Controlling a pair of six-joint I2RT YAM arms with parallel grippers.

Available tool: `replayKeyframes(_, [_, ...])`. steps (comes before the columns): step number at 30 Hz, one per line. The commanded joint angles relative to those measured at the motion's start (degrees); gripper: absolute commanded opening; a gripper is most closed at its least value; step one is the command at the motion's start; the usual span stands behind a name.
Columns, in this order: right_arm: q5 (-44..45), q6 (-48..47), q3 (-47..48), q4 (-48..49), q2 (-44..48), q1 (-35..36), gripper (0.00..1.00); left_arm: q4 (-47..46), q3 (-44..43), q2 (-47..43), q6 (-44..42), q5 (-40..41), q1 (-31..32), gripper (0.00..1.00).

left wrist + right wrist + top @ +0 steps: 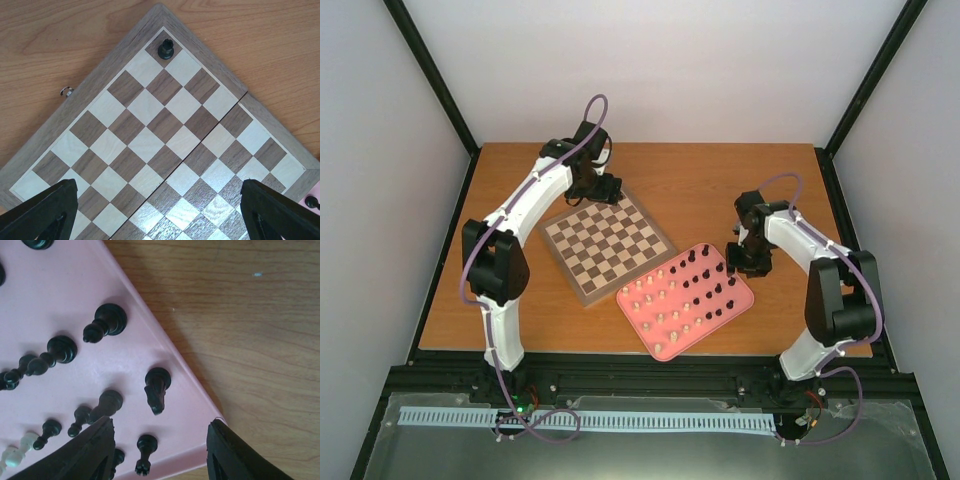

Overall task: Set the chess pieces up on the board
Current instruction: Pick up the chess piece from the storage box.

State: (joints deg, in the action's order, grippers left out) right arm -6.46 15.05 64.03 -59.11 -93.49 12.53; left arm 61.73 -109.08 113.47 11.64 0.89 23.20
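The board lies tilted on the wooden table, with the pink tray beside it holding cream chess pieces and dark ones. My left gripper hovers over the board's far corner. In the left wrist view the left gripper is open and empty above the board, and one dark piece stands on the corner square. My right gripper is at the tray's right corner. The right gripper is open, with a dark rook between its fingers and a dark knight just beyond.
More dark pieces stand on the tray, and cream ones show at its lower left. Bare wooden table lies right of the tray. A small metal clasp sits on the board's edge. Black frame posts border the table.
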Motion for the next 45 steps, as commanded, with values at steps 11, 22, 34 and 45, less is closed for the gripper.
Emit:
replayKeyframes(11, [-0.11,-1.04,0.02,2.56,-3.83,0.73,0.46,0.34,0.16,-2.28,-1.18,1.39,0.18,0.91])
replayKeyframes(22, [0.52,-0.77,-0.72,3.65,-5.97,1.0,0.4,0.23,0.28,-1.86,-1.27,1.58,0.18,0.91])
replayKeyframes(34, [0.39,-0.71,-1.5,4.08,-6.54,2.38,0.25,0.14,0.41,-1.61,-1.27,1.85,0.18,0.91])
replayKeyframes(45, [1.51,-0.43,-1.52,3.9,-6.82,2.62,0.09,0.14,0.62,-1.42,-1.09,1.89,0.18,0.91])
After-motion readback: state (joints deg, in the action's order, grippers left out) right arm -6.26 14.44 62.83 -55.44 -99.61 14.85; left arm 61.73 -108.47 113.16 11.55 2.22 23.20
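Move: The black knight in the storage box stands almost under the right hand, 4 cm down and about 1 cm left. A bishop is about 3 cm ahead and 4 cm left, the other black knight 2 cm back and 4 cm left, a rook 5 cm back and 2 cm left, all at similar depth. From the left hand the knight lies some 17 cm back, 30 cm right and 15 cm down. The right hand sinks about 3.5 cm onto the black knight, edges 1 cm left, and its fingers pinch it. ##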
